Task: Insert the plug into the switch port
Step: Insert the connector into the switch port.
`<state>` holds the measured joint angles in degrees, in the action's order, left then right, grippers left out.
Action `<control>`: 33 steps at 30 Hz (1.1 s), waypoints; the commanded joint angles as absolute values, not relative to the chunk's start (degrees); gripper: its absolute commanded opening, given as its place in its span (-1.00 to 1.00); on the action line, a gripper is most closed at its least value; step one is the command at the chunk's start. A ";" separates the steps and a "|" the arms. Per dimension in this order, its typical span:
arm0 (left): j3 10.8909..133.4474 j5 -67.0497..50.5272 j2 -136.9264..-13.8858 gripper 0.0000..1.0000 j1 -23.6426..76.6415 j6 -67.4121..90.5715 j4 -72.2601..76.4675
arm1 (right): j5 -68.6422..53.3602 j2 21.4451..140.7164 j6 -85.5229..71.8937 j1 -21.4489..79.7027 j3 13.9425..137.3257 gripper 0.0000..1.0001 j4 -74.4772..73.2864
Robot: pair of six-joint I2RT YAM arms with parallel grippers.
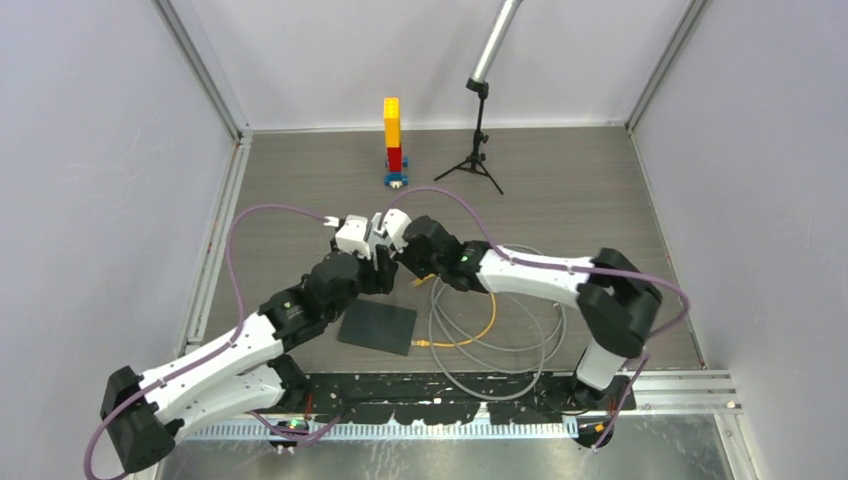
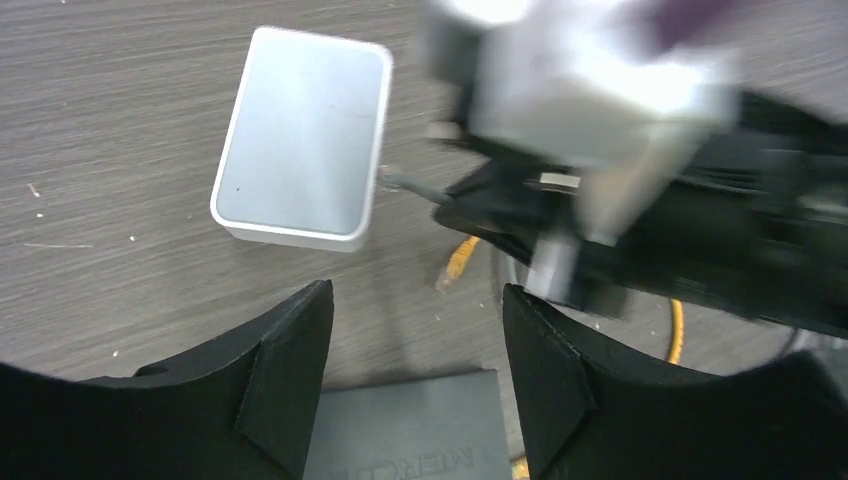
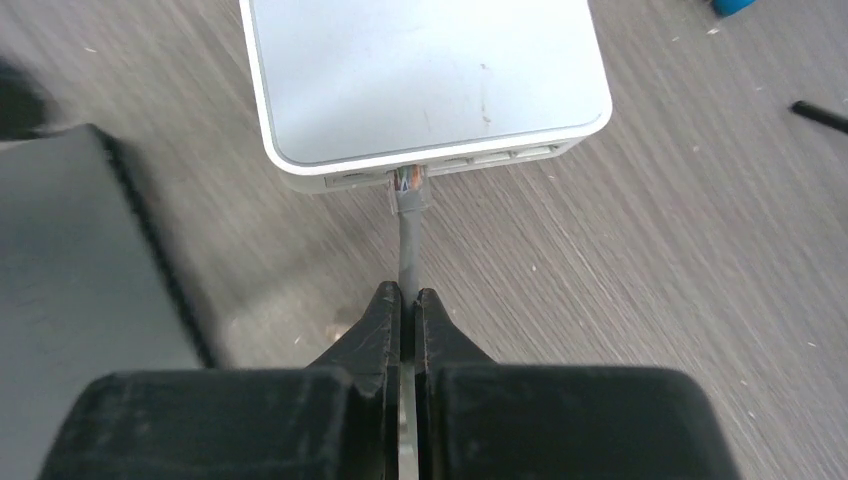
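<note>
The small white box (image 3: 420,75) lies flat on the grey wood-grain table. The switch port (image 3: 375,180) is one of the openings along the box's near side. The clear plug (image 3: 408,180) on a grey cable (image 3: 408,240) sits at that opening, its rear part showing outside. My right gripper (image 3: 408,297) is shut on the grey cable a short way behind the plug. In the left wrist view the white box (image 2: 300,140) is ahead and to the left, well apart from my left gripper (image 2: 415,295). That gripper is open with nothing between its fingers.
A dark grey flat box (image 2: 410,425) lies below the left gripper and also shows in the top view (image 1: 378,325). An orange cable's plug (image 2: 458,262) rests loose nearby. Grey cable loops (image 1: 500,340) lie at the right. A brick tower (image 1: 393,140) and a small tripod (image 1: 478,140) stand at the back.
</note>
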<state>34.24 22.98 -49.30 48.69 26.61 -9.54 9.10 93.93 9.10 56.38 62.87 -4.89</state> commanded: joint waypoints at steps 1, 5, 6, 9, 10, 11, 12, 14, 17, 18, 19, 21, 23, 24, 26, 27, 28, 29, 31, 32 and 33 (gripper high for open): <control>34.57 25.52 -44.65 0.30 49.66 27.89 -13.27 | 9.18 101.14 9.92 55.28 66.77 -0.99 3.85; 34.59 26.22 -42.15 0.31 49.66 28.35 -15.90 | 5.63 104.89 11.15 52.78 68.94 -0.99 4.61; 34.62 26.41 -41.52 0.31 49.66 28.53 -16.56 | 4.76 105.23 11.08 52.14 68.78 -0.99 5.18; 34.61 27.28 -40.11 0.32 49.66 28.52 -18.17 | 2.22 105.91 11.83 50.69 68.40 -0.99 5.60; 34.67 27.72 -39.82 0.32 49.66 28.56 -18.96 | 1.23 106.17 12.14 50.28 68.42 -0.99 5.36; 34.69 28.08 -39.62 0.32 49.66 28.61 -19.52 | 0.85 106.41 12.35 49.87 68.53 -0.99 4.95; 34.64 28.46 -39.44 0.32 49.66 28.71 -20.05 | 0.80 106.81 12.34 49.39 68.69 -0.99 4.51; 34.67 28.70 -39.37 0.32 49.66 28.66 -20.84 | 0.79 107.79 12.26 48.40 69.67 -0.99 2.68; 34.89 28.66 -39.20 0.33 49.66 28.84 -21.92 | 0.83 109.25 12.85 47.22 71.27 -0.96 -0.51; 35.06 28.65 -39.20 0.33 49.66 28.96 -22.28 | 1.22 109.63 13.28 47.01 71.85 -0.94 -1.91; 35.14 28.72 -39.32 0.33 49.64 29.00 -22.66 | 1.61 109.97 13.84 46.76 72.39 -0.92 -2.73; 35.54 28.75 -39.68 0.34 49.66 29.02 -23.62 | 2.46 110.64 14.82 46.32 73.56 -0.83 -4.43; 35.95 28.78 -40.19 0.34 49.66 29.04 -24.58 | 2.45 111.41 15.43 45.57 75.05 -0.71 -6.79; 36.17 28.79 -40.44 0.34 49.66 29.09 -24.99 | 2.44 111.80 15.65 45.27 75.69 -0.66 -7.59; 36.49 28.74 -40.76 0.34 49.66 29.29 -25.96 | 2.34 111.97 15.76 44.94 76.41 -0.41 -8.86; 36.62 28.74 -40.86 0.34 49.66 29.41 -26.34 | 2.35 111.80 15.74 44.78 76.49 -0.28 -9.06; 36.71 28.81 -40.79 0.34 49.66 29.58 -26.76 | 2.34 111.54 15.64 44.68 76.45 -0.16 -9.17; 36.74 28.75 -40.72 0.34 49.66 29.64 -27.06 | 2.41 111.08 15.58 44.65 76.39 -0.03 -9.35; 36.94 28.78 -40.60 0.35 49.66 29.77 -27.72 | 2.75 109.77 15.56 44.55 76.41 0.14 -9.93; 37.10 28.75 -40.60 0.35 49.66 29.92 -28.14 | 2.93 108.84 15.56 44.48 76.34 0.19 -10.37; 37.23 28.74 -40.61 0.35 49.66 30.13 -28.43 | 3.05 107.89 15.56 44.47 76.24 0.21 -10.82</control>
<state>34.46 27.44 -40.95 49.65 28.67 -26.85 2.24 112.38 15.16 44.75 74.43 -9.28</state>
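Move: The right fingers pinch the grey cable, whose plug is already in the white switch's port; the switch is off the table, about 5 cm ahead, 5 cm left and slightly below that hand. Its place on the bare tabletop is some 13 cm ahead, 2 cm left and 10 cm down. The yellow plug lies about 2 cm ahead, 4 cm right and 11 cm below, the black box 8 cm back and 4 cm left. From the open left hand, the switch is roughly 9 cm ahead, 2 cm left and 7 cm lower. Down first, by about 7 cm while easing forward, the right hand lowers the switch by its pinched cable. It then goes on forward, low over the table and slightly right, to some 8 cm in all, before its fingers open wide and let go of the cable. The left hand, still open and empty, draws off left and back, away from the switch. ##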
